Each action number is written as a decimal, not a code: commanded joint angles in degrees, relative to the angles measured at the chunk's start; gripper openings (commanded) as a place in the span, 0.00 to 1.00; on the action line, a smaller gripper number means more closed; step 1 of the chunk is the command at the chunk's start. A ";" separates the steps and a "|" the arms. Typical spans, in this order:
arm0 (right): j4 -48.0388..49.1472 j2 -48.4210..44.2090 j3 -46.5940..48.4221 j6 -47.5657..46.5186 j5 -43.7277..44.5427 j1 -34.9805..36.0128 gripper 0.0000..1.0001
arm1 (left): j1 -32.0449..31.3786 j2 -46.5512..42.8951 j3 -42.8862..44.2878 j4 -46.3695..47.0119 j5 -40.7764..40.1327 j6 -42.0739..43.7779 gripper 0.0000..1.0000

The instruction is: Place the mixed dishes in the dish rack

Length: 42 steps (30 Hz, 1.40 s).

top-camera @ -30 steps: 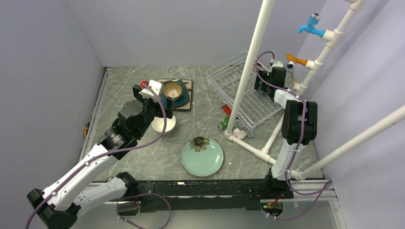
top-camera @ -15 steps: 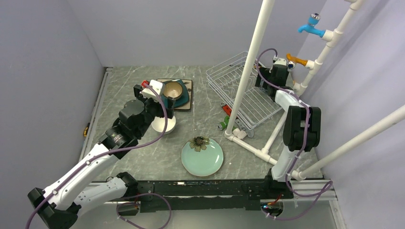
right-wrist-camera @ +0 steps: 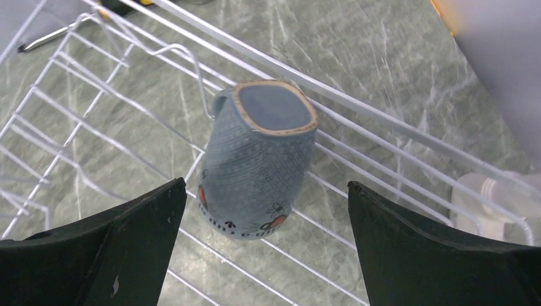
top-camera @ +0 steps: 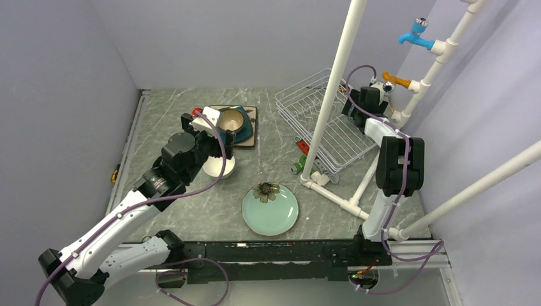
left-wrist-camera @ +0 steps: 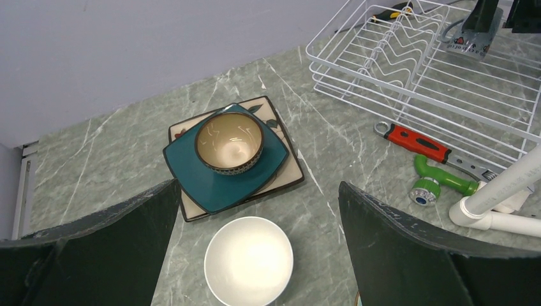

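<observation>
The dish rack (top-camera: pixel 325 124) stands at the far right, and the blue-grey mug (right-wrist-camera: pixel 258 159) rests bottom-up on its wires (right-wrist-camera: pixel 383 185). My right gripper (right-wrist-camera: pixel 266 191) hangs open above the mug, touching nothing. My left gripper (left-wrist-camera: pixel 258 191) is open over the white bowl (left-wrist-camera: pixel 249 261), well above it. Just beyond, the brown glazed bowl (left-wrist-camera: pixel 229 141) sits on the teal square plate (left-wrist-camera: pixel 198 178), which lies on the cream square plate (left-wrist-camera: pixel 271 111). The mint-green round plate (top-camera: pixel 270 209) lies near the front centre.
The white pipe frame (top-camera: pixel 332 89) rises in front of the rack, with feet on the table. A red tool (left-wrist-camera: pixel 418 141) and a green fitting (left-wrist-camera: pixel 440 182) lie beside the rack. Blue (top-camera: pixel 415 33) and orange (top-camera: pixel 399 81) taps stick out at the right wall.
My right gripper's jaws have spread wider and it has stayed above the mug. My left arm has barely moved.
</observation>
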 commanded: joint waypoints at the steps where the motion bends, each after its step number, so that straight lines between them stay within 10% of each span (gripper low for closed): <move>1: 0.28 2.35 2.52 10.45 6.64 -0.20 0.98 | 0.24 -0.48 2.12 0.80 0.74 -0.39 0.99; 16: 8.30 8.51 3.72 11.80 4.53 -0.04 0.88 | 0.37 -0.15 2.28 0.71 1.22 -0.39 0.99; 33: 17.71 4.65 -3.49 -7.33 12.59 7.83 0.11 | 0.68 0.21 2.69 0.27 2.43 -2.92 0.99; 42: 16.41 4.91 -5.66 -10.20 10.78 8.09 0.49 | 0.74 0.48 2.90 -0.13 2.87 -3.10 0.99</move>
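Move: The mug stands tilted in the dish rack between the right hand's open fingers, about 4 cm ahead of the hand point, level sideways and 5 cm below. The rack's wavy plate divider is some 7 cm to the hand's left, 2 cm ahead and a little below. The screwdriver behind the rack lies about 8 cm ahead, 8 cm left and lower. From the left hand the mug is roughly 25 cm ahead, 55 cm right and 25 cm below. Right hand sinks about 4 cm and forward, pinches the mug, then shifts it 4 cm left, rolling slightly. ##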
